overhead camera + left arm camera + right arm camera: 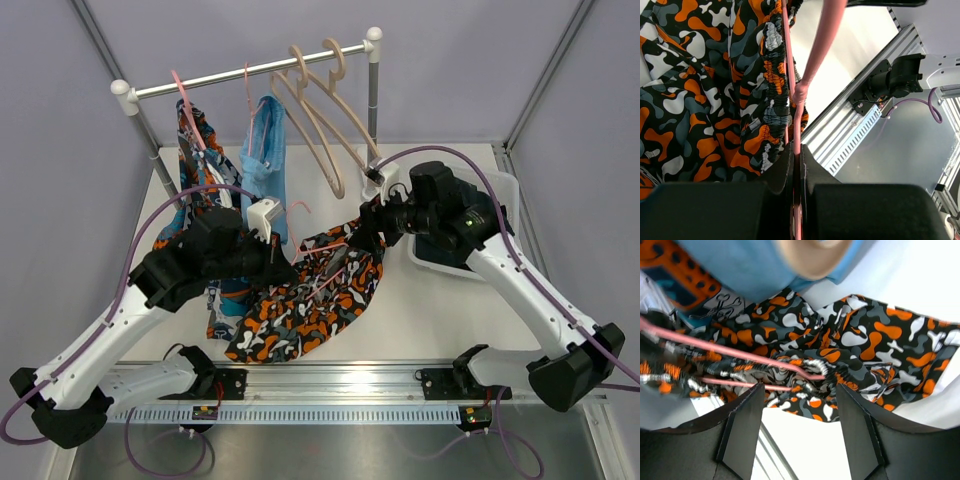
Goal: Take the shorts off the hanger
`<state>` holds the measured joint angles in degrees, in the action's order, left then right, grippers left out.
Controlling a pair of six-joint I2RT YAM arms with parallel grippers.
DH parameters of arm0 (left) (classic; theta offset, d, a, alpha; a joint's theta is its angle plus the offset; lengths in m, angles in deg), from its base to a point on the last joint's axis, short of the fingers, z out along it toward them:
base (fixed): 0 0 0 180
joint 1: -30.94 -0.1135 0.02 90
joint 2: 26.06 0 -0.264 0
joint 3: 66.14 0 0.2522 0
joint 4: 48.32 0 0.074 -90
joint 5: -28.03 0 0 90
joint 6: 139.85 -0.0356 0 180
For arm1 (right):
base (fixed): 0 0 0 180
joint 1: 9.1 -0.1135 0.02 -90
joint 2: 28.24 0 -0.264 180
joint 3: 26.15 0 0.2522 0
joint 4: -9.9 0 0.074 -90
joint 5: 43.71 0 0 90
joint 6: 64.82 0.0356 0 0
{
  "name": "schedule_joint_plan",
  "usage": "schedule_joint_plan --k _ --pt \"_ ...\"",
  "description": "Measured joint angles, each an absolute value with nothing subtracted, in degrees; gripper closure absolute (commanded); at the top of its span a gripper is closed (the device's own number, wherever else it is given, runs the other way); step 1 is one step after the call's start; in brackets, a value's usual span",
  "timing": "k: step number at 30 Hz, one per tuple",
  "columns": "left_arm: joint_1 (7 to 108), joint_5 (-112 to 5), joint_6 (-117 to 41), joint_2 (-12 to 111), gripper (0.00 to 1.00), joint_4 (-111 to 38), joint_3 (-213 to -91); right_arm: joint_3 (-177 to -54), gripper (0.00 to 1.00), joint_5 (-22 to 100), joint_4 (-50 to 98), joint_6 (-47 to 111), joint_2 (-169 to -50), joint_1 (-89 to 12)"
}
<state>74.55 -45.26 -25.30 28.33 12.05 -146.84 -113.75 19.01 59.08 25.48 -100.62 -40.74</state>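
The orange, black and white camouflage shorts (310,300) hang above the table between the arms, with a thin pink hanger (333,265) still threaded through the gathered waistband. My left gripper (283,266) is shut on the hanger's pink wire (798,125), with the shorts (705,90) bunched to its left. My right gripper (358,238) sits at the waistband's far right end. In the right wrist view its fingers (857,430) stand open, the elastic waistband (815,367) and pink hanger end (730,352) just beyond the fingertips, nothing pinched. Dark cloth is visible in the white bin.
A clothes rack (250,75) stands at the back. It carries a teal-orange patterned garment (195,150), a light blue garment (268,150) and beige hangers (325,120). A white bin (500,195) sits behind the right arm. The aluminium rail (330,385) runs along the near edge.
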Motion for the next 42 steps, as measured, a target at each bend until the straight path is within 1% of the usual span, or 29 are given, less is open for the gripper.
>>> schedule_joint_plan --k 5,9,10,13,18,23,25,29,32,34,35,36,37,40,42 --pt "74.6 -45.3 -25.5 28.3 1.00 12.1 -147.1 -113.8 0.37 17.5 59.8 19.1 -100.2 -40.7" --pt "74.6 -45.3 -25.6 28.3 1.00 12.1 -147.1 -113.6 0.52 17.7 60.0 16.3 -102.5 -40.7" --pt "74.6 -45.3 -25.6 28.3 1.00 12.1 -147.1 -113.5 0.55 17.9 60.0 16.0 -103.0 -40.7" --pt "74.6 -45.3 -25.6 28.3 1.00 12.1 -147.1 -113.0 0.58 18.4 59.9 15.6 -103.8 -40.7" --pt "74.6 -45.3 -25.6 28.1 1.00 12.1 -147.1 -112.9 0.58 19.6 59.3 15.0 -104.9 -40.7" --pt "74.6 -45.3 -25.6 27.7 1.00 12.3 -147.1 -112.8 0.52 20.7 58.4 14.8 -106.8 -40.7" --pt "74.6 -45.3 -25.6 27.6 1.00 12.5 -147.1 -112.4 0.51 21.4 58.1 14.7 -107.2 -40.7" --pt "74.6 -45.3 -25.6 27.6 1.00 12.5 -147.1 -111.6 0.52 22.1 57.7 14.3 -107.2 -40.7" --pt "74.6 -45.3 -25.6 27.5 1.00 12.5 -147.1 -111.2 0.55 23.1 57.3 14.0 -107.2 -40.7" --pt "74.6 -45.3 -25.6 27.5 1.00 12.6 -147.1 -110.9 0.59 23.6 57.2 13.6 -107.2 -40.7" --pt "74.6 -45.2 -25.6 27.5 1.00 12.6 -147.1 -110.8 0.64 23.9 57.1 13.5 -107.2 -40.7" --pt "74.6 -45.2 -25.6 27.5 1.00 12.6 -147.1 -110.6 0.76 24.4 56.7 13.2 -107.2 -40.7" --pt "74.6 -45.2 -25.6 27.4 1.00 12.6 -147.1 -110.4 0.78 24.6 56.4 12.8 -107.2 -40.7" --pt "74.6 -45.3 -25.6 27.1 1.00 12.9 -147.1 -110.3 0.80 25.3 56.0 12.7 -107.2 -40.7" --pt "74.6 -45.3 -25.7 26.8 1.00 13.3 -147.1 -110.3 0.86 25.8 55.9 12.5 -107.2 -40.7"
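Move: The waistband's right end, on the pink hanger's arms, lies about 4 cm ahead of the right gripper, 1 cm to its right and some 6 cm below. From the same gripper, the hanger's neck, held by the left gripper, is roughly 19 cm left and 11 cm back at about its height, and the basket is about 25 cm right, 15 cm ahead and 24 cm down. From the left gripper, that waistband end is about 21 cm right, 14 cm ahead and 6 cm lower. Lower the right gripper about 6 cm while easing it some 4 cm forward, onto the right end of the camouflage shorts' waistband. Let the wrist roll roughly 10 degrees so its left side drops, and narrow the fingers from well open to nearly shut, pinching the waistband edge between the tips. Keep the left gripper still, holding the pink hanger by its neck. ##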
